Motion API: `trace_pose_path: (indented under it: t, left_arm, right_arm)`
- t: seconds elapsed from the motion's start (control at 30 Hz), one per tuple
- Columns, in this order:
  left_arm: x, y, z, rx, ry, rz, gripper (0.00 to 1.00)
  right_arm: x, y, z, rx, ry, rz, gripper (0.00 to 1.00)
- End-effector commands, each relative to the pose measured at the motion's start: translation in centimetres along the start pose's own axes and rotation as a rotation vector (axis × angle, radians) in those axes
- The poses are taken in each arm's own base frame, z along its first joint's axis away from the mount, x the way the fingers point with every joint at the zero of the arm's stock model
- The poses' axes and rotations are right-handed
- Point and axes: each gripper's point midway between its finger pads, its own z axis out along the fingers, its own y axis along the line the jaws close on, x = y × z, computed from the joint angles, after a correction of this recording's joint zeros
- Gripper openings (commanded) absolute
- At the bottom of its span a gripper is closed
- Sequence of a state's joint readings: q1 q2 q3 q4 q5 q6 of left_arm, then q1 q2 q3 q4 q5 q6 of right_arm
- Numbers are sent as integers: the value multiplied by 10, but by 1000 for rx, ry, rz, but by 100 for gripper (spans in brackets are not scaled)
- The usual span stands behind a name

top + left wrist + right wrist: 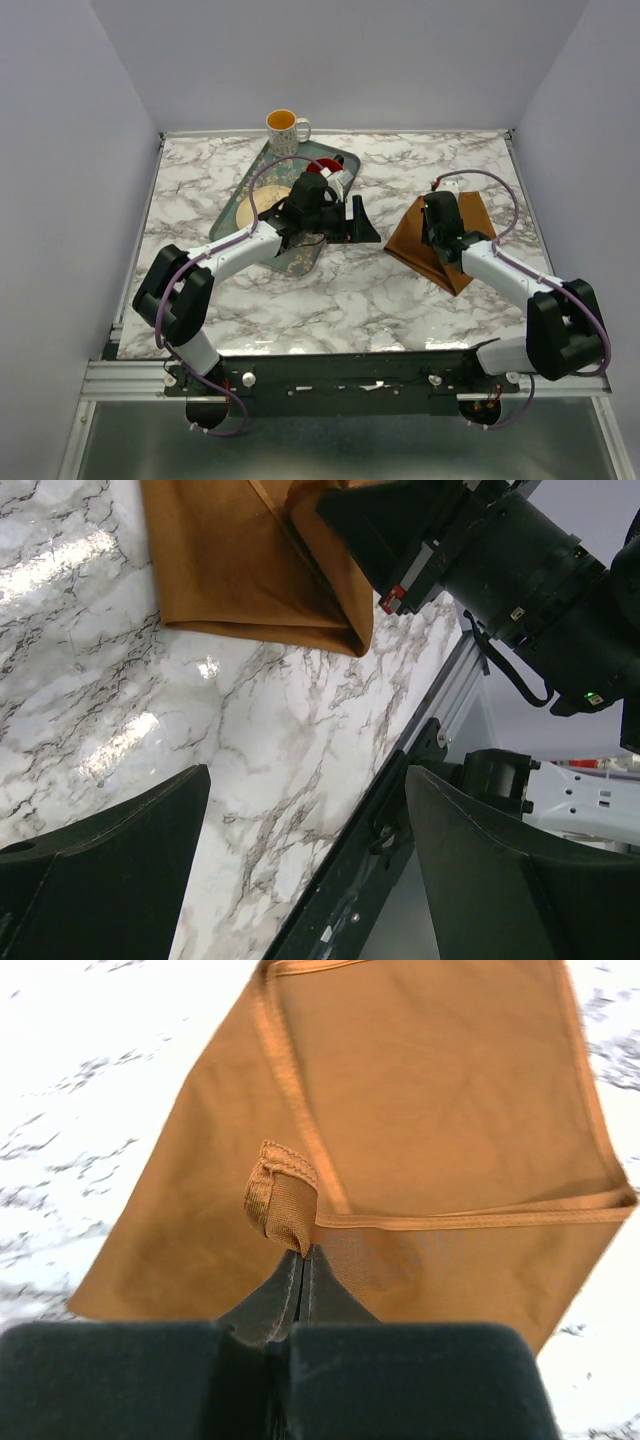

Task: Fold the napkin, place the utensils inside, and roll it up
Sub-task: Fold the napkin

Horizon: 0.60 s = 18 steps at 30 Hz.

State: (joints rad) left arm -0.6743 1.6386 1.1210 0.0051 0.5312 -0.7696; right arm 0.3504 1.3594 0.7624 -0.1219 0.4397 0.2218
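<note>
The rust-brown napkin (405, 243) lies folded on the marble table's right half. My right gripper (436, 225) stands over it. In the right wrist view this gripper (305, 1256) is shut on a bunched corner of the napkin's hem (280, 1198), with the rest of the napkin (440, 1090) spread flat beyond. My left gripper (366, 222) hangs open mid-table, left of the napkin, with nothing in it. Its view shows both fingers (110, 870) wide apart over bare marble, with the napkin (240, 570) farther off. The utensils are hidden from every view.
A dark green patterned tray (228, 222) sits back left under my left arm, with a pale plate (246, 212) and something red (328, 165) on it. A yellow-spotted mug (285, 127) stands behind the tray. The table's metal rail (400, 810) runs along its front edge.
</note>
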Motion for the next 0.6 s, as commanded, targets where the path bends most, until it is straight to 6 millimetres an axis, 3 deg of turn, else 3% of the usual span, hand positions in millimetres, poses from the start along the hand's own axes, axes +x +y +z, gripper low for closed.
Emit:
trace_pose_path:
  t: [0.0, 0.3, 0.57]
  left_arm:
    - [-9, -5, -2, 7, -18, 12, 88]
    - [-9, -3, -2, 2, -20, 14, 88]
    - [-10, -3, -2, 1, -23, 16, 88]
  right_arm:
    - [-12, 28, 1, -95, -12, -70, 1]
    - [-20, 49, 7, -117, -18, -156, 1]
    - [-2, 60, 14, -149, 69, -208, 1]
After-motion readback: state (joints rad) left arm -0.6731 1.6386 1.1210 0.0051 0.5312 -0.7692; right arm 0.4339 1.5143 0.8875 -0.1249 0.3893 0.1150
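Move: The napkin's left edge, over which the right hand is bringing the already-held corner, has its middle about 5 cm ahead and 6 cm left of that hand, some 6 cm below. The napkin's left corner lies 10 cm left and 1 cm back, its far-left corner 11 cm ahead and 1 cm left. From the idle left hand the edge's middle is roughly 7 cm ahead, 9 cm right and 14 cm below. The napkin's pinched corner is carried on leftwards about 5 cm and a little forward, above the layers lying on the table, towards the napkin's left edge. The right fingers stay shut on it while the hand turns about 10 degrees counter-clockwise, slowing towards the end. ##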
